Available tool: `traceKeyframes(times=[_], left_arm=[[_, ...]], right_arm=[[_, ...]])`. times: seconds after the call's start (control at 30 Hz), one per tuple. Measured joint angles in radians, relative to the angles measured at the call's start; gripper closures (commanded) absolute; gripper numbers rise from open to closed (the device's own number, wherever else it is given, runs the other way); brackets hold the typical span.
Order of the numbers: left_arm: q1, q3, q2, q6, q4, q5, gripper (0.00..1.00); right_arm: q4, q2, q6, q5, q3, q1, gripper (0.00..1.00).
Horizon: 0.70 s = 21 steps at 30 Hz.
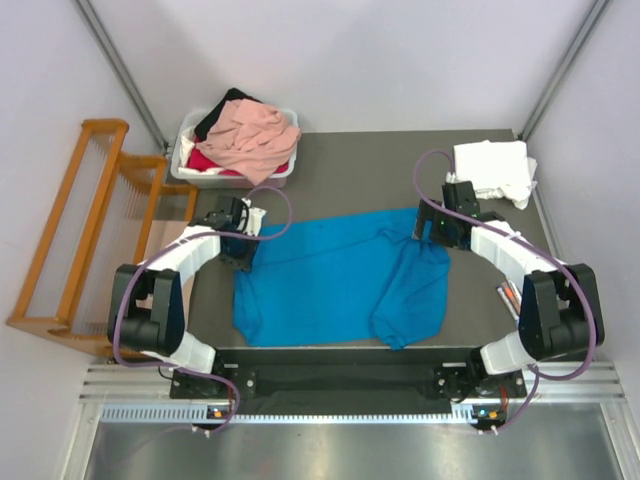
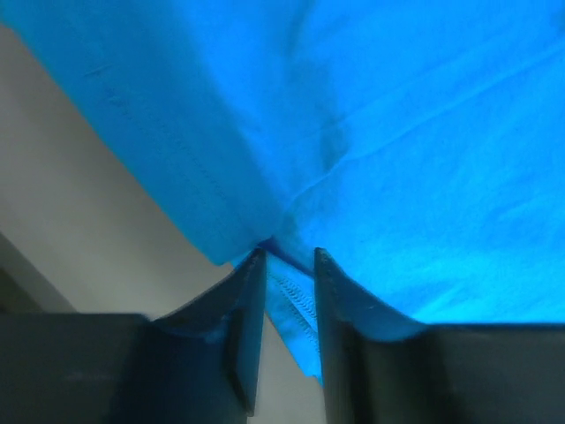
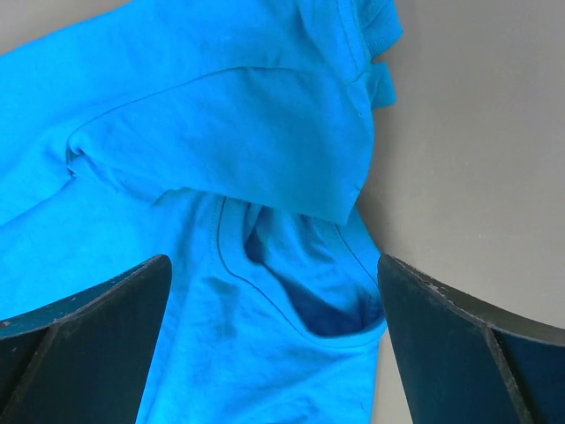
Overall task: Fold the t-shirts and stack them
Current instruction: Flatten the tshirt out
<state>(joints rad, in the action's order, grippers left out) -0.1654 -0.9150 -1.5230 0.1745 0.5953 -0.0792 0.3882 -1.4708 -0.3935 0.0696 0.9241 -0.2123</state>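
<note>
A bright blue t-shirt (image 1: 330, 285) lies spread on the grey table, its right side folded over toward the front. My left gripper (image 1: 243, 262) sits at the shirt's back left corner. In the left wrist view its jaws (image 2: 289, 254) stand a narrow gap apart, with a stitched hem of the blue t-shirt (image 2: 397, 132) lying loose between them. My right gripper (image 1: 432, 235) hovers over the shirt's back right part. In the right wrist view it (image 3: 272, 261) is wide open above the collar of the blue t-shirt (image 3: 221, 132), holding nothing. A folded white t-shirt (image 1: 492, 165) rests at the back right.
A white tub (image 1: 230, 180) at the back left holds a salmon-pink t-shirt (image 1: 255, 135) heaped over red and black cloth. A wooden slatted rack (image 1: 90, 230) stands left of the table. A small object (image 1: 508, 297) lies by the right arm.
</note>
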Motion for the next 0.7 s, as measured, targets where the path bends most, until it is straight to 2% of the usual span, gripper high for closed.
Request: traceKeyframes(times=[0.07,0.17,0.4,0.7], left_arm=[[0.018,-0.003,0.001,-0.007,-0.003,-0.007,0.47],[0.066,-0.007,0.015,-0.02,-0.016,-0.02,0.43],[0.178,-0.016,0.043,-0.027,-0.043,-0.071,0.44],[0.192,-0.021,0.042,-0.035,-0.047,-0.134,0.47]], right_arm=[[-0.002,0.0,-0.001,-0.003,0.0,0.0,0.0],[-0.007,0.0,-0.005,-0.015,0.0,0.0,0.0],[-0.011,-0.019,-0.011,-0.045,0.0,0.0,0.0],[-0.014,-0.042,-0.014,-0.057,0.0,0.0,0.0]])
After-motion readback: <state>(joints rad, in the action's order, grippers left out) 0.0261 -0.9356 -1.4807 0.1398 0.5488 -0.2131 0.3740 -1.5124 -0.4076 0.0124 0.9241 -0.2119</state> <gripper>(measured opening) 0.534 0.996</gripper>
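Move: The folded flap's corner on the t-shirt's left edge lies practically at the left fingertips, about 1 cm below; the shirt's far left corner is some 11 cm ahead of it. Under the open right hand, the turned-back flap's loose corner sits about 2 cm ahead, 2 cm right and 4 cm down, with the shirt's far right corner about 10 cm ahead and 2 cm right of that hand. The left fingers open wider, leaving the flap about 4 cm leftward, forward and up; the open right sinks 1 cm. ##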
